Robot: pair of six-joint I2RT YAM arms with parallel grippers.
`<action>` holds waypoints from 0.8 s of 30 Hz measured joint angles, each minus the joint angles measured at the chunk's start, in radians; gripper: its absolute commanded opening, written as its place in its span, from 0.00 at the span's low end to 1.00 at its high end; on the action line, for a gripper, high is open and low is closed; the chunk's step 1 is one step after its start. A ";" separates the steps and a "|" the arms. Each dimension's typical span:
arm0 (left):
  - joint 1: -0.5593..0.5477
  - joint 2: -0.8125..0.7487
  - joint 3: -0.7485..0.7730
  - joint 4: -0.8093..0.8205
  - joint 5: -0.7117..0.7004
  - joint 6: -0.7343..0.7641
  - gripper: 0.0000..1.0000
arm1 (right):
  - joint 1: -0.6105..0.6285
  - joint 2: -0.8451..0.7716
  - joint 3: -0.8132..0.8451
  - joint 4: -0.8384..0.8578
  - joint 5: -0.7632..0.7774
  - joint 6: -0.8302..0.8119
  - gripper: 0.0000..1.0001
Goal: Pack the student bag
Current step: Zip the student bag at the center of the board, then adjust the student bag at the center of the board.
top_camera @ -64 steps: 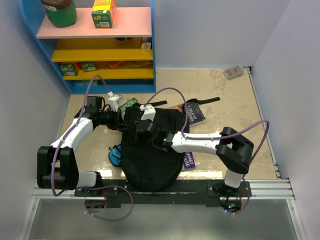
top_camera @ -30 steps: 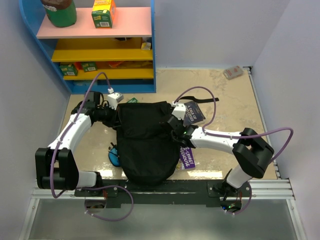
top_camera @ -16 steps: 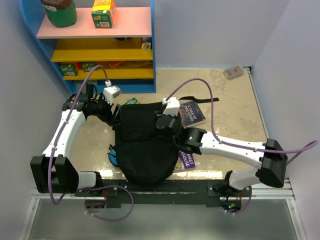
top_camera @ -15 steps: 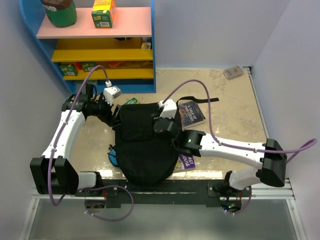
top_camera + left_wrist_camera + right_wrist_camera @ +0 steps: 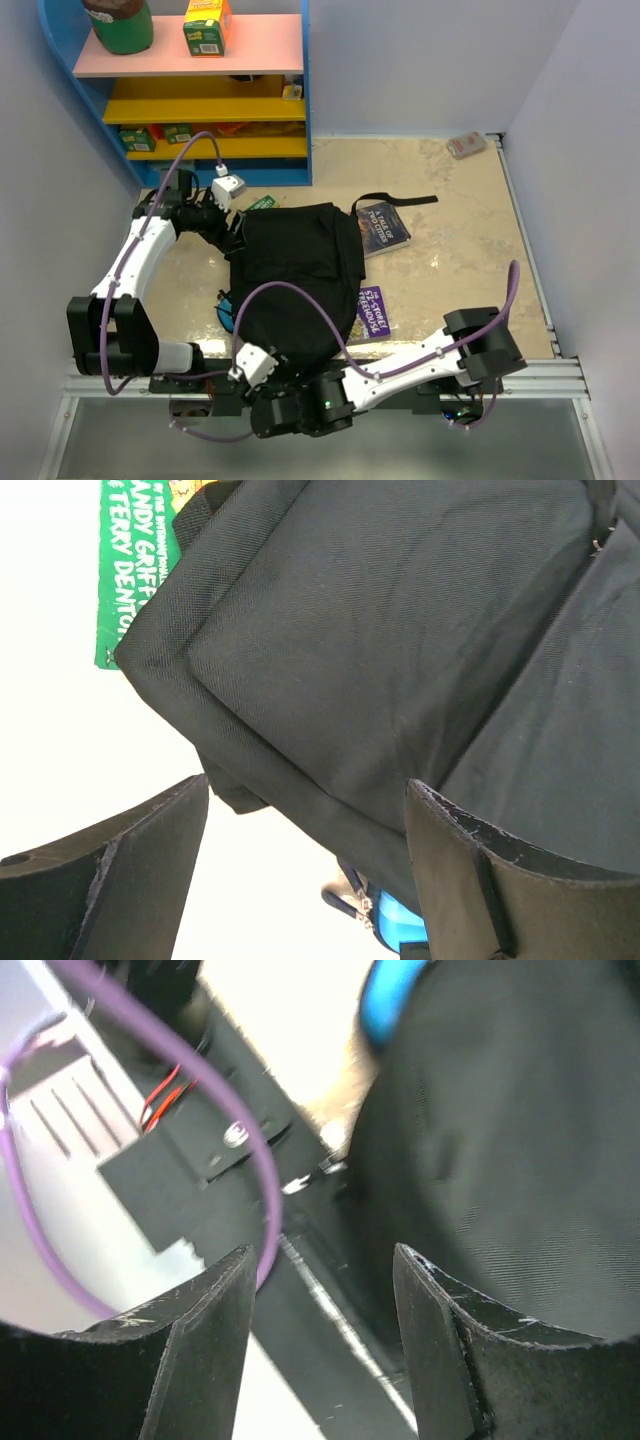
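The student bag [image 5: 295, 275], a big black fabric backpack, lies flat in the middle of the table. My left gripper [image 5: 232, 230] hovers at its upper-left corner, open and holding nothing. In the left wrist view that gripper [image 5: 305, 810] hangs over the bag [image 5: 400, 630] and its edge. My right gripper [image 5: 232, 385] sits low at the near edge, by the bag's bottom. In the right wrist view it [image 5: 325, 1270] stands open over the black base rail, with the bag [image 5: 520, 1140] to its right.
A dark book [image 5: 383, 226] and a purple book [image 5: 372, 310] lie right of the bag. A green book [image 5: 260, 204] pokes out at its top left. A blue pencil case [image 5: 228, 312] lies at its left edge. A purple cable [image 5: 265, 1180] crosses near the right fingers. A blue shelf [image 5: 210, 110] stands at the back.
Both grippers were shut on the bag and have opened, letting it go. The right arm has swung back from the bag's top to the near edge. The bag has settled flat.
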 measured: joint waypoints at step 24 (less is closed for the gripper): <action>0.000 -0.050 -0.018 -0.299 0.086 0.366 0.62 | -0.251 -0.134 -0.233 -0.391 0.007 0.527 0.17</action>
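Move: The student bag's middle is about 18 cm ahead of the right hand, 10 cm to its right and 7 cm lower; its near end lies just 2 cm ahead and some 9 cm right. The pencil case, mostly under the bag, is roughly 14 cm straight ahead of that hand, the purple book 12 cm ahead and 21 cm right. From the left hand, the bag's middle is some 9 cm back, 12 cm right and 7 cm below, the case about 13 cm back and 2 cm right. The bag's near end is pushed along by the right hand, which first dips slightly back, then sweeps about 14 cm right and 10 cm forward while sinking some 6 cm, turning clockwise and closing its fingers nearly shut at the zip edge. Beside the bag's left side, the left hand draws back towards the pencil case, turning clockwise, its fingers narrowing a little but still open. ##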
